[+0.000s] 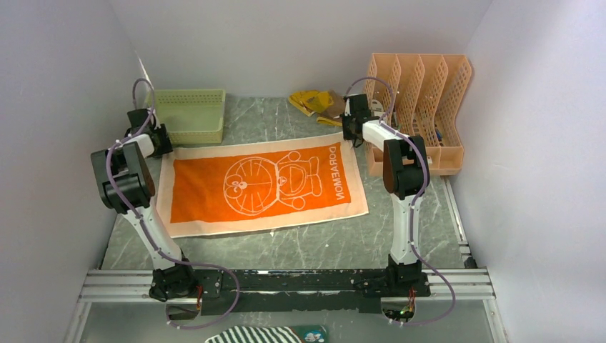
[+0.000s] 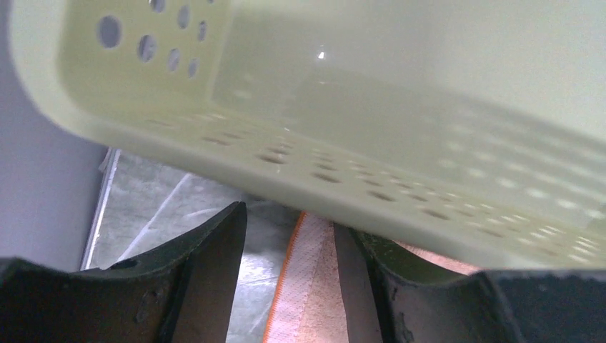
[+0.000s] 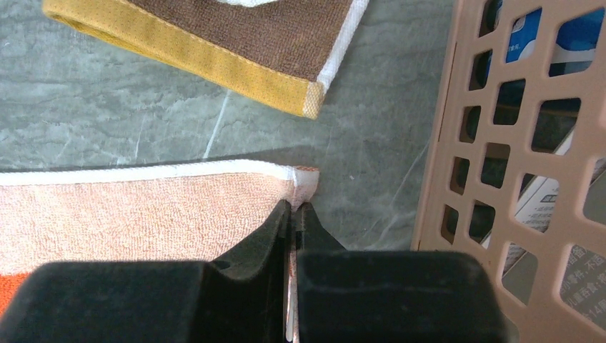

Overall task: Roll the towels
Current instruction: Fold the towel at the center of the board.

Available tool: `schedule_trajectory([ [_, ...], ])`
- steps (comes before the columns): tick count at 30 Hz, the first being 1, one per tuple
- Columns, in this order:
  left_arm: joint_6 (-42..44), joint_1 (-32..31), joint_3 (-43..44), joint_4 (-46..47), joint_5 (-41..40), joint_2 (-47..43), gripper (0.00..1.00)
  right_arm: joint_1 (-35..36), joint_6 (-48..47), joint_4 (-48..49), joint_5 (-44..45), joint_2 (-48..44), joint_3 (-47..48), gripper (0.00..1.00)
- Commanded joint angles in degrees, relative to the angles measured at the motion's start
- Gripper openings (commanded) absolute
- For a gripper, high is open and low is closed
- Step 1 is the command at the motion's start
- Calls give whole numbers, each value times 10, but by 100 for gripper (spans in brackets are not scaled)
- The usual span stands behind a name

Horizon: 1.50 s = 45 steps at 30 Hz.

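Observation:
The orange towel point(image 1: 261, 187) with its cream border and white cat lies spread flat on the table. My right gripper point(image 1: 351, 134) is at its far right corner. In the right wrist view that gripper point(image 3: 294, 214) is shut on the cream corner point(image 3: 306, 182), with cloth pinched between the jaws. My left gripper point(image 1: 159, 143) is at the far left corner, right beside the green basket. Seen from the left wrist, it point(image 2: 289, 279) stands open, and the towel's edge point(image 2: 311, 286) lies between the fingers, close to the right one. The yellow towel point(image 1: 314, 101) with brown print point(image 3: 236, 43) lies crumpled at the back.
A pale green perforated basket point(image 1: 189, 114) stands at the back left, looming just over my left gripper point(image 2: 357, 107). A peach file rack point(image 1: 421, 107) stands at the back right, close beside my right gripper point(image 3: 514, 179). A black-and-white striped cloth point(image 1: 250, 334) lies below the arm bases.

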Motion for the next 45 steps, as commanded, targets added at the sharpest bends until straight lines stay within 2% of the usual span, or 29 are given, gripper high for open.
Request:
schedule_trajectory([
  [1,26,-42,-19,-21,-36,27,59,-7,-10,-24,19,-6,-19,0],
  [3,31,-47,-21,-27,-42,28,57,-9,-12,-22,26,-11,-23,0],
  [5,34,-48,-22,-34,-37,28,49,-10,-11,-20,27,-16,-26,0],
  [6,35,-48,-23,-37,-31,28,41,-11,-10,-19,25,-18,-28,0],
  [8,33,-48,-19,-43,-24,27,9,-12,-8,-17,21,-22,-29,0],
  [9,32,-47,-16,-48,-17,25,7,-12,-7,-16,20,-24,-30,0],
  [13,12,-29,-15,-58,-3,-3,7,-18,-3,-13,13,-32,-33,0],
  [18,-35,19,-58,-1,38,-96,7,-26,13,12,-12,-58,-40,0],
  [25,-50,29,-139,119,24,-212,7,-25,20,138,10,-128,-91,0],
  [28,-61,34,-157,162,26,-223,7,-25,7,186,15,-133,-94,0],
  [33,-79,38,-155,231,52,-218,7,-25,-19,201,22,-121,-43,0],
  [39,-97,41,-105,244,76,-188,7,-25,-37,227,28,-119,-20,0],
  [42,-101,40,-129,268,85,-204,7,-25,-46,285,23,-149,-82,0],
  [45,-104,41,-185,296,92,-238,7,-25,-56,380,5,-199,-189,0],
])
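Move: The far left corner of the spread orange towel lies about 3 cm to the right of the open left gripper, 1 cm ahead and barely below it; the green basket's middle is some 15 cm ahead, 5 cm right. The right gripper already holds the far right corner. From it, the yellow-brown towel lies about 15 cm ahead and 12 cm left, the rack's middle roughly 29 cm right and 3 cm ahead. Slide the left gripper some 3 cm right, pinch the orange towel's far left corner shut and draw it back about 4 cm. Then raise both gripped corners together by some 15 cm, easing each hand forward as it climbs and tipping the fingers up about 30 degrees; the right hand keeps its grip throughout. ##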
